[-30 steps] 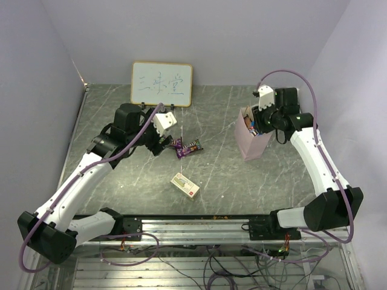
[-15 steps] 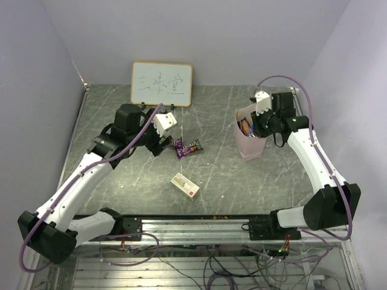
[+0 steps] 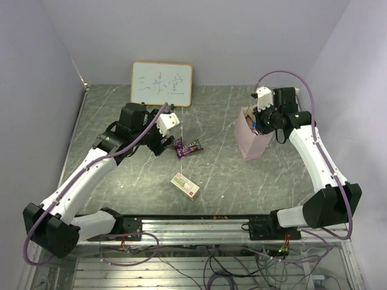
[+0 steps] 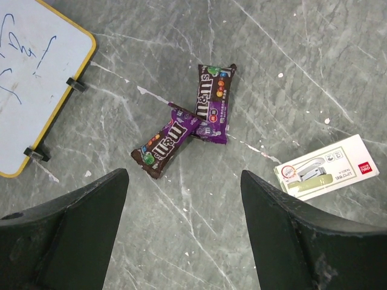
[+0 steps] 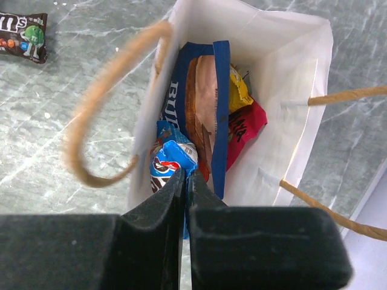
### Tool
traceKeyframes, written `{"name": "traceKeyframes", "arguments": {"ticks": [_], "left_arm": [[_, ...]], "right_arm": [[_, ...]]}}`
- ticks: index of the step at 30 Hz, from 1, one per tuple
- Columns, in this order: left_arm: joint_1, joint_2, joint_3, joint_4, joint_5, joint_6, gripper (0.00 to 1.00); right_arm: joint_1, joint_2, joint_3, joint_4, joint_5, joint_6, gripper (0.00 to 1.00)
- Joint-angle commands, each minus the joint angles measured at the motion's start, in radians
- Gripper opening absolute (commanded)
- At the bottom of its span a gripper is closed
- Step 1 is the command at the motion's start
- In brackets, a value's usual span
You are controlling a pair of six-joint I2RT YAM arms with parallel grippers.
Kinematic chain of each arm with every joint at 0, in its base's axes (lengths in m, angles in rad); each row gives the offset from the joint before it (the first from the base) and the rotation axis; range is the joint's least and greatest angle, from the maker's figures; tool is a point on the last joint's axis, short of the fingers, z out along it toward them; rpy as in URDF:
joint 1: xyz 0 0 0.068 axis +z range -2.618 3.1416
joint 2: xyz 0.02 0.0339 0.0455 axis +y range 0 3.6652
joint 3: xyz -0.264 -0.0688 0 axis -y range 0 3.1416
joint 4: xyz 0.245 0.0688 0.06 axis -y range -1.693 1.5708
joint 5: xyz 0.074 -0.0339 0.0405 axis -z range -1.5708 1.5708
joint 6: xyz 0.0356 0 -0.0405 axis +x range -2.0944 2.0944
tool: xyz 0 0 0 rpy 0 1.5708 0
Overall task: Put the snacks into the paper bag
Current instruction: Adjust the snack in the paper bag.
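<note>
The pale pink paper bag point(image 3: 251, 144) stands at the right, its mouth open point(image 5: 290, 78). Inside are a dark blue crisp bag point(image 5: 221, 109), a blue-white bar point(image 5: 172, 158), and red point(image 5: 245, 130) and yellow point(image 5: 239, 90) wrappers. My right gripper point(image 3: 255, 124) point(image 5: 186, 172) hangs over the bag's mouth, shut, its tips at the bar's crimped end. Two purple-brown candy packets point(image 4: 169, 140) point(image 4: 211, 99) lie crossed mid-table point(image 3: 185, 146). My left gripper point(image 3: 164, 140) point(image 4: 184, 175) hovers open just near them, with nothing between its fingers.
A white writing board point(image 3: 161, 83) point(image 4: 30, 78) stands at the back left. A small white and green box point(image 3: 185, 185) point(image 4: 323, 166) lies nearer the front. The bag's cord handles point(image 5: 106, 96) arch beside my right fingers. Walls close in the table on three sides.
My right gripper has closed its jaws over the bag, shifting left a little and back again; the bag stands where it did. The left arm has barely moved.
</note>
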Motion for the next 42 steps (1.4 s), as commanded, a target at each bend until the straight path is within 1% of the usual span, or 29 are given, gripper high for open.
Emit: {"name": "traceKeyframes", "arguments": {"ticks": [1,9,14,19,23,24,28,32,34,38,42], "left_arm": [[0.005,0.013,-0.006,0.030,-0.016,0.015,0.86],[0.005,0.025,-0.006,0.038,-0.018,0.012,0.85],[0.005,0.035,-0.005,0.046,-0.017,0.008,0.85],[0.005,0.044,-0.005,0.046,-0.010,0.002,0.85],[0.005,0.049,-0.010,0.053,-0.009,-0.003,0.85],[0.005,0.052,-0.011,0.055,-0.008,-0.003,0.85],[0.005,0.074,-0.001,0.059,-0.017,-0.004,0.85],[0.005,0.115,0.004,0.087,-0.048,-0.009,0.86],[0.005,0.148,0.010,0.104,-0.069,-0.015,0.86],[0.019,0.225,0.032,0.121,-0.063,-0.010,0.86],[0.070,0.308,0.059,0.126,-0.001,0.028,0.87]], "right_arm": [[0.004,-0.019,0.067,-0.053,0.032,-0.013,0.00],[0.004,0.000,0.143,-0.169,0.083,-0.047,0.00],[0.004,0.033,0.144,-0.199,0.050,-0.059,0.00],[0.005,0.079,0.117,-0.178,-0.009,-0.046,0.00],[0.005,0.104,0.068,-0.128,-0.012,-0.034,0.00],[0.004,0.109,0.057,-0.117,-0.021,-0.034,0.01],[0.004,0.118,0.046,-0.100,-0.019,-0.030,0.13],[0.003,0.096,0.076,-0.096,-0.021,-0.027,0.30],[0.003,0.082,0.099,-0.103,-0.009,-0.027,0.35],[0.002,0.052,0.124,-0.103,0.018,-0.025,0.42],[0.002,0.007,0.142,-0.089,0.038,-0.022,0.45]]}}
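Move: The blue snack lies inside the paper bag, right under the right fingertips: about 2 cm ahead, 1 cm left, 5 cm down. From that hand the Burts bag is 6 cm ahead and 1 cm left, the red packet 8 cm ahead and 3 cm right, both about 7 cm down. From the left hand, the nearer M&M's pack is some 14 cm ahead, 7 cm right; the second pack 11 ahead, 14 right; the white box 9 back, 12 right; all roughly 20 cm below. Shut the right fingers fully while lifting them about 3 cm, easing slightly right and back, then push them down nearly 6 cm into the bag onto the blue snack, tipping down some 10 degrees; open to just under half near the bottom and rise 2–3 cm. Meanwhile sink the left gripper about 7 cm, then also forward, towards the nearer M&M's pack, keeping it wide open and speeding up late. ##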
